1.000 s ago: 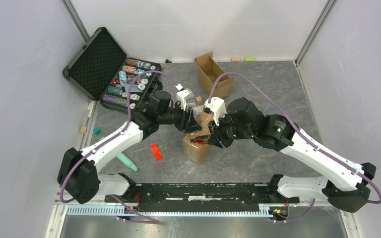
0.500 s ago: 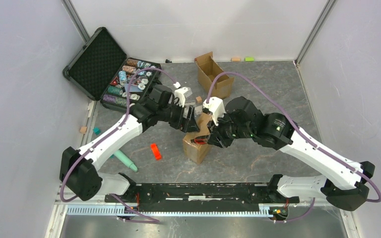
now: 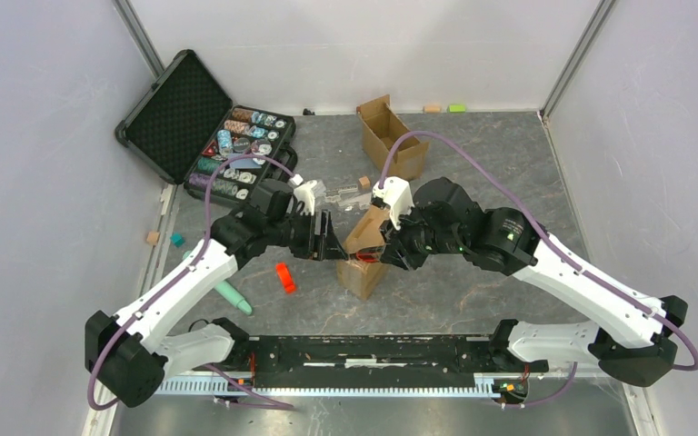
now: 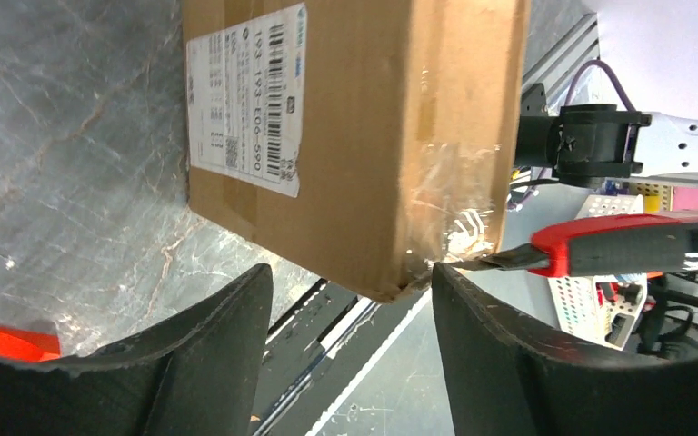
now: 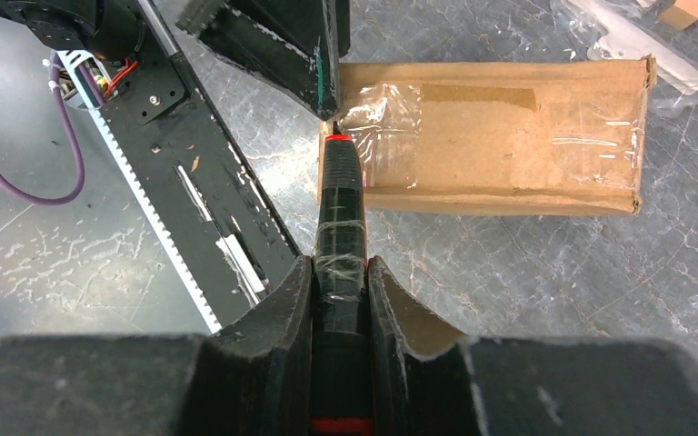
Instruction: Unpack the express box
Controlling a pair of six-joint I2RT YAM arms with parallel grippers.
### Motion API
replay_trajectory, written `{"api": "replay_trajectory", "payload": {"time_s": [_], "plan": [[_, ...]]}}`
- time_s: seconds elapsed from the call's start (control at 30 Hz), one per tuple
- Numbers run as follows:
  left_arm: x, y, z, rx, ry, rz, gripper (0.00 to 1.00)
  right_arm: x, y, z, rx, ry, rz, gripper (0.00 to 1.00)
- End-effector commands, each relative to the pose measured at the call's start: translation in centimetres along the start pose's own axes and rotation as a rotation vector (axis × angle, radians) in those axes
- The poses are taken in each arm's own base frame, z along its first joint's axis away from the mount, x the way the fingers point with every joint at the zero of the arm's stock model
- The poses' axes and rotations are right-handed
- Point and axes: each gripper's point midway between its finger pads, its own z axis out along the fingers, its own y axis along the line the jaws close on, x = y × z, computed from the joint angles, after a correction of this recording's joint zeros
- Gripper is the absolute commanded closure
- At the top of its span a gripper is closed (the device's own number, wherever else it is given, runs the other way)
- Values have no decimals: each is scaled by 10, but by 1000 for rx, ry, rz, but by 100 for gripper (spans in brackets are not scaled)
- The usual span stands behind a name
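Note:
The express box (image 3: 360, 272) lies mid-table, brown cardboard with a white label (image 4: 245, 100) on one side and clear tape over its near end (image 5: 386, 118). My left gripper (image 3: 325, 240) hovers open at the box's left side. The box's lower corner (image 4: 391, 286) sits between its fingers (image 4: 227, 318), ungripped. My right gripper (image 5: 340, 272) is shut on a black-and-red knife (image 5: 341, 195). The knife's blade tip (image 4: 482, 263) touches the taped corner of the box.
An open black case of poker chips (image 3: 236, 154) stands at the back left. An unlabelled cardboard box with raised flaps (image 3: 391, 136) sits at the back. A clear plastic bag (image 3: 341, 193), a red piece (image 3: 284, 277) and a mint cylinder (image 3: 233, 295) lie around. The base rail (image 3: 363, 350) runs along the near edge.
My left gripper has drawn back from over the box's far end, moving left and nearer, with its jaws wider apart. The right gripper and knife have stayed put.

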Motion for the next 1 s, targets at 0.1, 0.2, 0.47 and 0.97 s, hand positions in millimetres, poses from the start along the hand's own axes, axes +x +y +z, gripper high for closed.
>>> {"api": "replay_trajectory", "payload": {"time_s": [0.1,0.2,0.47,0.97], "plan": [[-3,4,11,2,-14,-65,40,0,-9,-4,50,-7,0,100],[-6,11,13,-33,-21,-55,50,3,-6,-5,36,6,-3,100],[-13,18,15,-79,-30,-35,77,14,-1,-10,7,61,-4,100],[-17,23,16,-107,-45,-32,97,28,4,-29,-12,128,6,100]]}}
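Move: The open left fingers straddle the box's near left top corner; the box's middle lies about 6 cm ahead, 7 cm right and 6 cm below. The knife's middle is level, about 7 cm right and 4 cm higher; the orange ring lies level, 11 cm left, some 17 cm down. From the right hand the box's middle is about 6 cm ahead, 9 cm left and 13 cm below. The left hand closes on the box's near left corner, shifting about 1.5 cm forward-right; the right keeps the knife. ##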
